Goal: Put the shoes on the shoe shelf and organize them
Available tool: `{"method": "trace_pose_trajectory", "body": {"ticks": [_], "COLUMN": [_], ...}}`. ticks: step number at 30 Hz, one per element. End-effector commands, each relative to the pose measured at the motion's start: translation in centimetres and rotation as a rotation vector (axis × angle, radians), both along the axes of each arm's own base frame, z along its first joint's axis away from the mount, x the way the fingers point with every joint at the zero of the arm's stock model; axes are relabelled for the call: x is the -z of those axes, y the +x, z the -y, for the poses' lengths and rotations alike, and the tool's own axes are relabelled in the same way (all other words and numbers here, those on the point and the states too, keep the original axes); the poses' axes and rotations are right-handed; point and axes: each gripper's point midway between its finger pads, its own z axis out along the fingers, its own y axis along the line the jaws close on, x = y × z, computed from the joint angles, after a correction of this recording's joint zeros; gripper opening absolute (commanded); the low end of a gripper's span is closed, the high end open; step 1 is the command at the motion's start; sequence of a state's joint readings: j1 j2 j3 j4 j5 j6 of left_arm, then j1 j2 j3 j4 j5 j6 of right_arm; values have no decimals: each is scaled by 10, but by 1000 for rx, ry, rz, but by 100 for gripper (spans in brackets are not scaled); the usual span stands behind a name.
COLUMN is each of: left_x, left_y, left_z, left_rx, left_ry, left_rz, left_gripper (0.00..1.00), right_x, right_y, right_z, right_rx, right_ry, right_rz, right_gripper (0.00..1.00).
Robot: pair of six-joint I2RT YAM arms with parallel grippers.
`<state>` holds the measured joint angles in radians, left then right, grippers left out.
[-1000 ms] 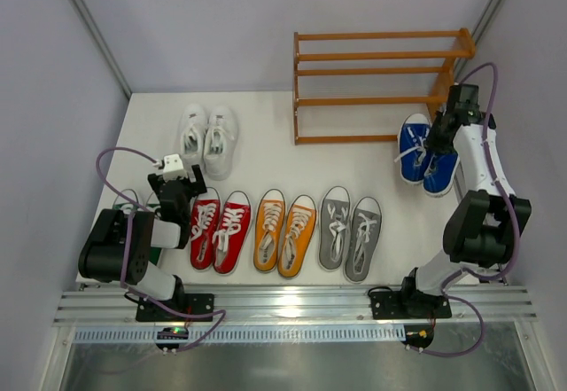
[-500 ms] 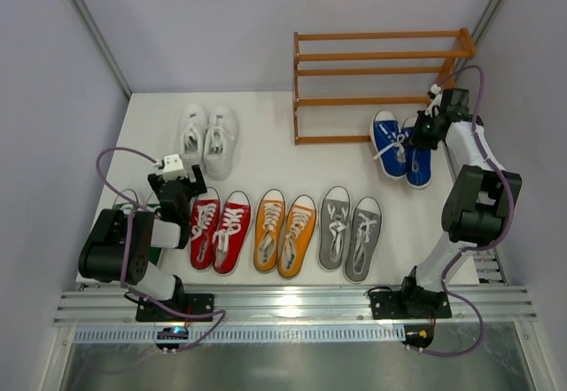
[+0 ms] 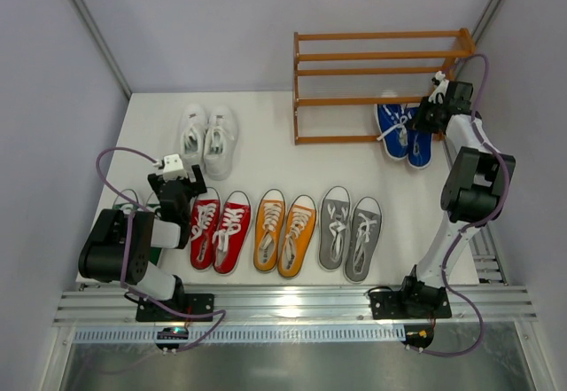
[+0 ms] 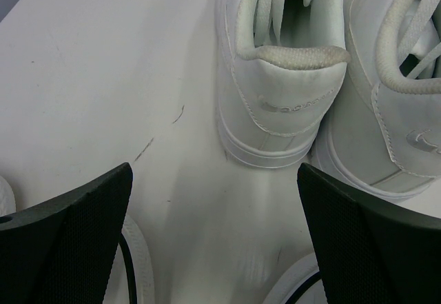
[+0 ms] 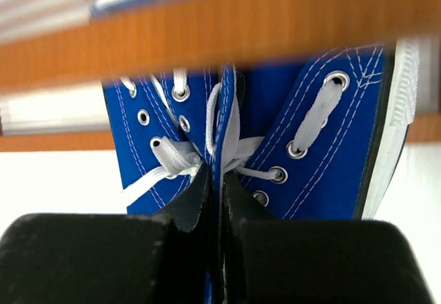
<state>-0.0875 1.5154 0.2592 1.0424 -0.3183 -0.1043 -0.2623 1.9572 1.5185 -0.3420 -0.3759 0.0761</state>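
Note:
The blue shoes [image 3: 403, 134] hang as a pair from my right gripper [image 3: 423, 116], their toes in at the right end of the shoe shelf [image 3: 381, 70]. In the right wrist view the gripper [image 5: 222, 180] is shut on the two touching inner sides of the blue shoes [image 5: 324, 145], and a blurred shelf slat [image 5: 241, 21] crosses above them. My left gripper [image 3: 177, 178] stands open just short of the white shoes [image 3: 206, 140]. In the left wrist view their heels [image 4: 286, 104] lie beyond the open gripper [image 4: 215, 228].
Red shoes [image 3: 219, 229], orange shoes [image 3: 284, 234] and grey shoes [image 3: 350, 231] lie in a row near the arms. A green shoe [image 3: 129, 199] is mostly hidden under the left arm. Walls close in behind the shelf and on both sides.
The right arm has carried the blue pair from the air in front of the shelf, back and to the left, into the shelf's right end. The left arm has not moved.

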Motion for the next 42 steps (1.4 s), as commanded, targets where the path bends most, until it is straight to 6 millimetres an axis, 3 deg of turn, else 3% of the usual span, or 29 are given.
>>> {"method": "trace_pose_trajectory", "body": {"ticks": [1, 9, 23, 29, 36, 37, 38, 41, 42], "left_x": [-23, -25, -24, -24, -24, -24, -25, -24, -25], "left_y": [9, 9, 9, 9, 9, 9, 9, 9, 9], "left_z": [-1, -1, -1, -2, -2, -2, -1, -2, -2], "left_rx": [-12, -13, -13, -15, -15, -15, -13, -15, -15], "left_ry": [-9, -8, -8, -8, -8, -8, -8, -8, -8], "left_rz": [80, 89, 86, 84, 84, 86, 87, 86, 89], "left_gripper": [100, 100, 100, 100, 100, 100, 100, 100, 99], "right_x": [-107, -113, -82, -79, -90, -90, -92, -102, -100], "right_y": [57, 77, 92, 105, 115, 114, 114, 106, 101], "right_z": [3, 14, 32, 35, 37, 37, 35, 33, 35], "right_rx": [-107, -131, -42, -21, -8, -4, -3, 12, 30], "right_ry": [-92, -153, -176, -155, -143, -134, -129, -117, -127], "right_rz": [356, 420, 391, 409, 448, 446, 448, 453, 473], "right_gripper": [4, 4, 4, 4, 4, 7, 36, 61, 78]}}
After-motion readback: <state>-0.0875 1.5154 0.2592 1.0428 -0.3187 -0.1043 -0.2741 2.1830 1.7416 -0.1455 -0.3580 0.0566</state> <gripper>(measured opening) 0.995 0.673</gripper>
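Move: My right hand holds the pair of blue shoes, already partly into the shoe shelf. Their place at the right end of the bottom tier lies about 7 cm ahead, 1 cm to the right and 6 cm below. The middle rail crosses about 4 cm ahead and 4 cm above; the shelf's right end frame stands some 5 cm right and 4 cm ahead. From my idle left hand, that place is roughly 18 cm ahead, 56 cm right and slightly below. Still pinching the blue pair between my right fingers, I push it about 5 cm forward and slightly up, under the middle rail. Then I ease it down some 4 cm onto the bottom tier while creeping on forward and a little to the right. There I spread my fingers to let go and begin lifting up and forward. ##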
